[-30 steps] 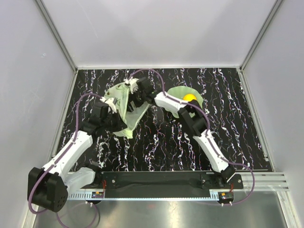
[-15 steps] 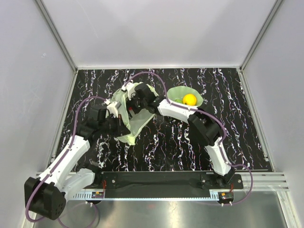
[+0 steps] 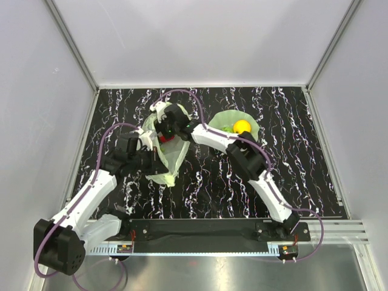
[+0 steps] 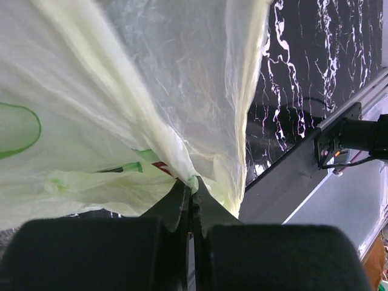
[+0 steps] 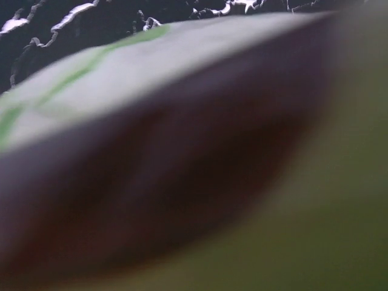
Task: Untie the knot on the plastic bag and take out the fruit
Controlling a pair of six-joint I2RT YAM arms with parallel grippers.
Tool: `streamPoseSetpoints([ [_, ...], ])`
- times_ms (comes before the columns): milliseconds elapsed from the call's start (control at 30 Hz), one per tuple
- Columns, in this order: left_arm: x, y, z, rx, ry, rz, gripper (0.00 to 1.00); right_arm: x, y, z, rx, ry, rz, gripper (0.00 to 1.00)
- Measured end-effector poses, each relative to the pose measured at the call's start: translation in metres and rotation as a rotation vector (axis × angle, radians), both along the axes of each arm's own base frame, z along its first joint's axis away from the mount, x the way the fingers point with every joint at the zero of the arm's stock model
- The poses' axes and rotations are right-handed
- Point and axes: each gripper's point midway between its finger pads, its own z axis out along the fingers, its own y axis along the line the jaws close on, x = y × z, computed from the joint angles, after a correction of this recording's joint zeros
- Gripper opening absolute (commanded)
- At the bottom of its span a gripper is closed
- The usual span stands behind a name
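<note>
The pale green plastic bag (image 3: pixel 171 159) lies crumpled left of centre on the black marbled table, its mouth towards the back. My left gripper (image 3: pixel 153 159) is shut on a fold of the bag's edge (image 4: pixel 193 182), and the film (image 4: pixel 121 91) fills the left wrist view. My right gripper (image 3: pixel 163 130) is open in the bag's mouth, next to a red fruit piece (image 3: pixel 164 138). That piece (image 5: pixel 170 200) looms dark and blurred in the right wrist view, where no fingers show. A yellow-orange fruit (image 3: pixel 242 126) sits in the green dish (image 3: pixel 225 116). The knot is out of view.
My right forearm (image 3: pixel 209 134) stretches from the dish across to the bag. The metal rail (image 3: pixel 212 230) with both arm bases runs along the near edge. White walls close the table on three sides.
My right gripper has risen a little in the bag's mouth, and the red piece now shows beside it. My left gripper, still gripping the bag, has shifted a little towards the near edge.
</note>
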Motion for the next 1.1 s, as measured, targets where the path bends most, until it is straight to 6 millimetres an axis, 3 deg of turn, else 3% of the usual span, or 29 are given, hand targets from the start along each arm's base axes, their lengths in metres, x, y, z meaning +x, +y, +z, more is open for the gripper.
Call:
streamPoseSetpoints([
  [133,0.003,-0.001,0.002,-0.008,-0.018,-0.001,0.00,0.010,0.012,-0.021,-0.025,0.061,-0.023,1.00],
  [367,0.004,-0.001,0.002,-0.006,-0.010,-0.001,0.00,0.004,0.000,-0.049,-0.090,0.135,-0.072,1.00],
  [467,0.004,-0.001,0.001,-0.002,-0.005,0.008,0.00,0.005,-0.004,-0.050,-0.087,0.125,-0.087,0.99],
  [567,0.006,0.003,-0.002,0.019,0.006,0.038,0.00,-0.003,-0.013,-0.051,-0.090,0.129,-0.093,0.77],
  [600,0.008,0.005,-0.003,0.028,0.007,0.051,0.00,-0.006,-0.017,-0.051,-0.094,0.135,-0.094,0.54],
  [733,0.014,0.011,-0.007,0.059,0.005,0.105,0.00,-0.017,-0.027,-0.055,-0.103,0.166,-0.105,0.14],
  [867,0.018,0.016,-0.009,0.079,0.004,0.143,0.00,-0.018,-0.028,-0.055,-0.090,0.172,-0.111,0.00],
  [967,0.020,0.019,-0.010,0.092,0.001,0.158,0.00,-0.027,-0.036,-0.055,-0.080,0.178,-0.110,0.00],
  [1100,0.023,0.023,-0.012,0.113,-0.006,0.180,0.00,-0.056,-0.061,-0.053,-0.087,0.215,-0.099,0.00],
])
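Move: The red chili lies in the open bag, nearly under the right hand: some 6 cm below, about 2 cm back and 2 cm to the right. The bag edge in the left fingers is roughly 15 cm back from the right hand, about level left to right. The green bowl is some 30 cm to its right and 2 cm farther out, with the orange in it about 33 cm right and 3 cm ahead. From the left hand the chili is roughly 14 cm ahead, 2 cm right and 9 cm below. The right hand sinks about 5 cm into the bag with its fingers wide open, tipping down some 10 degrees, then eases back and to the right and shuts its fingertips on the chili near the stem, before drawing it some 5 cm further back and right, still low, towards the near-right rim of the bag and closer to the bowl. The left hand keeps the bag edge pinched, first still, then shifting about 3 cm forward and left with a slight counter-clockwise turn as the right hand closes and pulls. ##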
